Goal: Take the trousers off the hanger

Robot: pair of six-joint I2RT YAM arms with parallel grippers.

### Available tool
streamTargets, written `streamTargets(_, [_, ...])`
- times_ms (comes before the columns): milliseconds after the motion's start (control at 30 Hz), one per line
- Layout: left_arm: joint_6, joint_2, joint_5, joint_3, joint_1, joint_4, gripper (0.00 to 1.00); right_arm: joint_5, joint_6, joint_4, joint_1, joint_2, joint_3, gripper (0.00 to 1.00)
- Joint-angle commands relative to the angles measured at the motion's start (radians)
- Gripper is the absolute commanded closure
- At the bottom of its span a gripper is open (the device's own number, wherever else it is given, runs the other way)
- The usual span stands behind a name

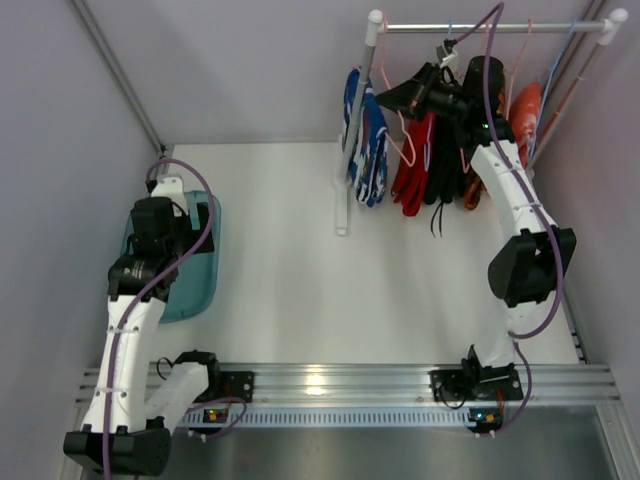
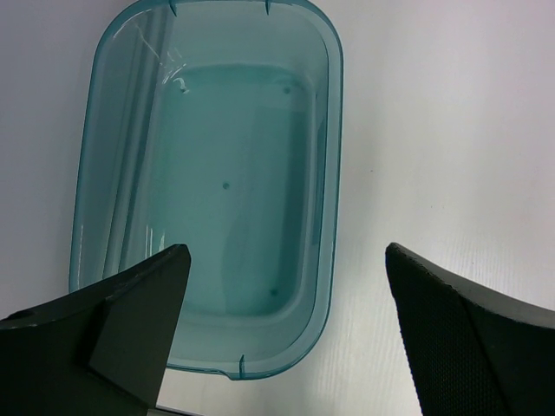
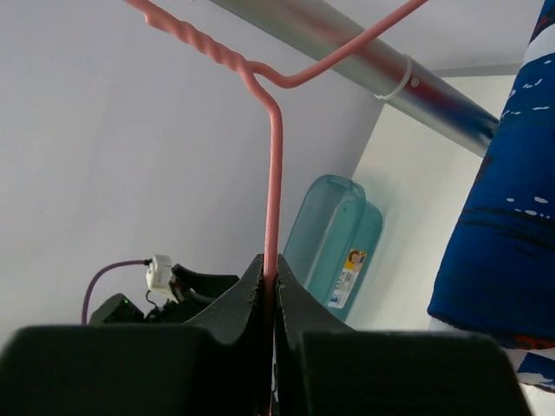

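The trousers (image 1: 366, 140), blue with a white and red print, hang at the left end of the rail; in the right wrist view they fill the right edge (image 3: 512, 208). The thin pink hanger (image 3: 273, 173) runs straight up from my right gripper (image 3: 270, 276), which is shut on its wire just below the twisted neck. From above, that gripper (image 1: 396, 98) sits next to the trousers, with a pink hanger loop (image 1: 405, 150) below it. My left gripper (image 2: 286, 257) is open and holds nothing, hovering over a teal bin (image 2: 334, 130).
A metal rail (image 1: 490, 27) on a white stand carries a red garment (image 1: 415, 165), dark straps (image 1: 440, 185) and an orange garment (image 1: 526, 108). The teal bin (image 1: 203, 285) lies at the table's left. Walls close in on both sides.
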Motion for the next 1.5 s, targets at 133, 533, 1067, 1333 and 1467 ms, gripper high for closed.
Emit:
streamTargets(133, [-0.019, -0.011, 0.001, 0.028, 0.004, 0.056, 0.01, -0.002, 0.067, 0.294, -0.060, -0.115, 0.016, 1.00])
streamTargets(533, [-0.051, -0.050, 0.082, 0.003, 0.004, 0.119, 0.01, -0.038, 0.207, 0.406, -0.108, -0.219, -0.073, 1.00])
streamTargets(1067, [-0.002, -0.068, 0.283, 0.016, 0.004, 0.153, 0.01, -0.065, 0.271, 0.428, -0.135, -0.428, -0.231, 1.00])
streamTargets(1333, [0.024, -0.096, 0.484, -0.004, 0.004, 0.213, 0.01, -0.090, 0.300, 0.434, -0.186, -0.580, -0.391, 1.00])
streamTargets(1467, [0.023, -0.088, 0.541, -0.014, 0.004, 0.243, 0.01, -0.087, 0.306, 0.402, -0.194, -0.656, -0.430, 1.00])
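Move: The right hand already pinches the pink hanger's near shoulder, just below the neck; its blue patterned trousers hang about 17 cm below, 3 ahead and 2 left. The rail is about 7 cm ahead and 10 above, level sideways. The red trousers hang 6 cm right of the hand, 1 ahead and 17 below. From the left hand, the patterned trousers lie some 23 cm ahead, 34 right, level in height. Still pinching the hanger, the right hand shifts right, lifts, then backs 14 cm from the rail; left swings right. ##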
